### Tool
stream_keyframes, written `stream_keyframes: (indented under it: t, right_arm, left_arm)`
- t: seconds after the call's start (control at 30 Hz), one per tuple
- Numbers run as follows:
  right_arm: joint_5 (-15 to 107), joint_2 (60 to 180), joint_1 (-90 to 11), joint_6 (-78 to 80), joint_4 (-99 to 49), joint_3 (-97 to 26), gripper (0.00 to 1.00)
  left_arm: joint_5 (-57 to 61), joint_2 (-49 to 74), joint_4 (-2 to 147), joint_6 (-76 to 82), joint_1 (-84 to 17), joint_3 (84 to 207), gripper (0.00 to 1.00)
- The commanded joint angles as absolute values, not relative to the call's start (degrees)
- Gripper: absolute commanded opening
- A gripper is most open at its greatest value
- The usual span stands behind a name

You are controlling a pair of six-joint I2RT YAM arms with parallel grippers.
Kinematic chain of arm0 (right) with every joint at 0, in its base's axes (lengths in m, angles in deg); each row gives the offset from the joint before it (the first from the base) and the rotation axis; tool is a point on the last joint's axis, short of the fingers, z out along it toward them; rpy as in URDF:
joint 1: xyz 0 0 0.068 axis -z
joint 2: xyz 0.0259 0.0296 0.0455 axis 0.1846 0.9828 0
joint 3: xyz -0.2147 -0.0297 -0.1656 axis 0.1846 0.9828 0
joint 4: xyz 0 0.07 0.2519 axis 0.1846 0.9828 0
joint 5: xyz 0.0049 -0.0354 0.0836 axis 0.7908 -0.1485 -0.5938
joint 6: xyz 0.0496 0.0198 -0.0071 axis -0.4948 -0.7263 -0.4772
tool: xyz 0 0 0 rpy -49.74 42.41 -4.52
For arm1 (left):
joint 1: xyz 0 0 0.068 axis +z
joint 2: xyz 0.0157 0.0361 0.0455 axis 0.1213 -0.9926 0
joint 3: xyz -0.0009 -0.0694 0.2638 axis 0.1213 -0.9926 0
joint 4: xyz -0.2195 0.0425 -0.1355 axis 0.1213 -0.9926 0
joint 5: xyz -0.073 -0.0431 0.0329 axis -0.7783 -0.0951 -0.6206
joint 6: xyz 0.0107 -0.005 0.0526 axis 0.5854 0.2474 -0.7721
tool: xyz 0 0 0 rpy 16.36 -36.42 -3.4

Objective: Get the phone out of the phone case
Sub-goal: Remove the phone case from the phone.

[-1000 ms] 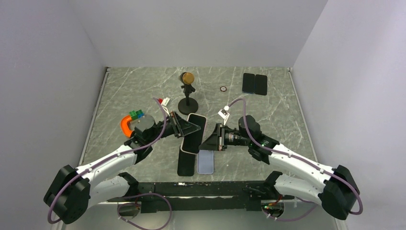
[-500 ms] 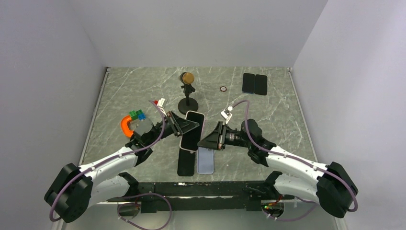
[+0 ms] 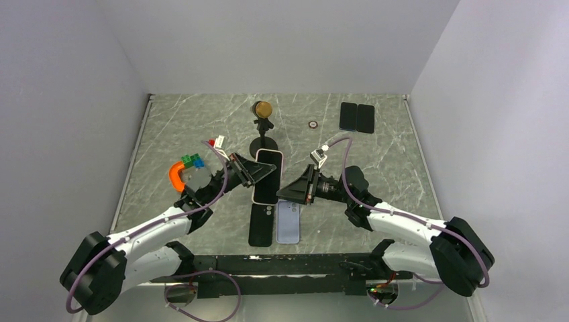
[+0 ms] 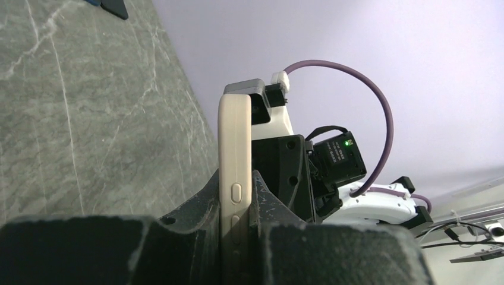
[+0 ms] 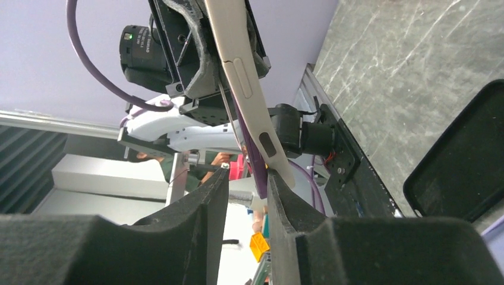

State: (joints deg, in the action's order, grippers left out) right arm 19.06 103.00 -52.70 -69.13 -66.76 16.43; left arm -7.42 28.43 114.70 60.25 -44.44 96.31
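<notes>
The phone in its cream case (image 3: 267,176) is held above the table, screen up. My left gripper (image 3: 263,176) is shut on the case's left edge. In the left wrist view the case (image 4: 235,136) stands edge-on, clamped between the jaws of the left gripper (image 4: 235,178), side buttons showing. My right gripper (image 3: 282,194) is at the case's near right corner. In the right wrist view the right gripper (image 5: 248,175) is open, a gap between its fingers, with the case's end (image 5: 279,166) at the right fingertip. A purple strip (image 5: 254,163) lies along the case there.
A black phone (image 3: 260,225) and a blue phone (image 3: 288,225) lie side by side on the table under the grippers. A black stand with a gold disc (image 3: 262,127) is behind. Two dark phones (image 3: 356,117) lie far right. An orange clamp (image 3: 176,176) and bricks (image 3: 193,161) lie left.
The left gripper has carried the cased phone up and toward the back. The right gripper has followed to its near corner. More of the two phones on the table shows.
</notes>
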Motion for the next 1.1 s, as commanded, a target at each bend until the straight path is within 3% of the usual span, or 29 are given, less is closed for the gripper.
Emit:
stream_keyframes:
  t: [0.0,0.13,0.4,0.6,0.87,0.97,1.07]
  right_arm:
    - [22.8,104.8,-55.0,-74.8,-89.0,11.5,0.32]
    - [22.9,105.0,-55.2,-79.9,-94.5,11.9,0.32]
    - [21.9,109.9,-56.1,-83.4,-103.5,10.7,0.3]
    - [13.2,109.4,-57.5,-68.3,-85.8,6.4,0.32]
    - [16.2,107.6,-57.3,-67.9,-86.8,8.9,0.32]
    - [19.1,107.2,-56.2,-67.6,-86.7,9.5,0.21]
    - [18.0,106.9,-54.4,-66.8,-84.1,8.4,0.0]
  left_arm:
    - [-12.0,29.5,115.5,61.4,-53.8,99.7,0.0]
    - [-7.7,31.6,107.1,55.3,-55.1,100.9,0.0]
    - [-3.9,31.6,106.9,56.0,-56.5,100.5,0.0]
    - [-4.2,31.5,108.7,61.9,-56.4,100.3,0.0]
    - [-7.1,28.8,114.9,64.2,-57.2,99.7,0.0]
    - [-6.8,28.9,117.7,64.1,-57.3,98.1,0.0]
    - [-7.4,31.0,109.9,59.6,-57.3,99.8,0.04]
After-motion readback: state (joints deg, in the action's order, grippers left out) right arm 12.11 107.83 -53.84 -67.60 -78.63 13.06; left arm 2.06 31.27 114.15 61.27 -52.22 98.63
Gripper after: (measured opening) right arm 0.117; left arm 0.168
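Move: The phone in its beige case is in the left fingers, its middle some 2 cm back of the left hand point and 1 cm below. From the right hand point, that middle lies about 5 cm ahead, 3 cm left and 1 cm up, so the right fingers are at its near right corner. On the table roughly 19 cm below the right hand lie the black case, 4 cm ahead and 7 cm left, and the blue-grey case, 5 cm ahead and 3 cm right. The phone's purple edge, already standing out of the beige case between the right hand's parted fingers, is followed up by that hand as both arms rise about 4 cm. The right hand then draws back some 3 cm and 1 cm left, further onto the near corner, turning about 10 degrees counter-clockwise, and finally closes to pinch that edge. The left keeps gripping the case, tips up and returns, and shifts 2 cm back and to its right. ##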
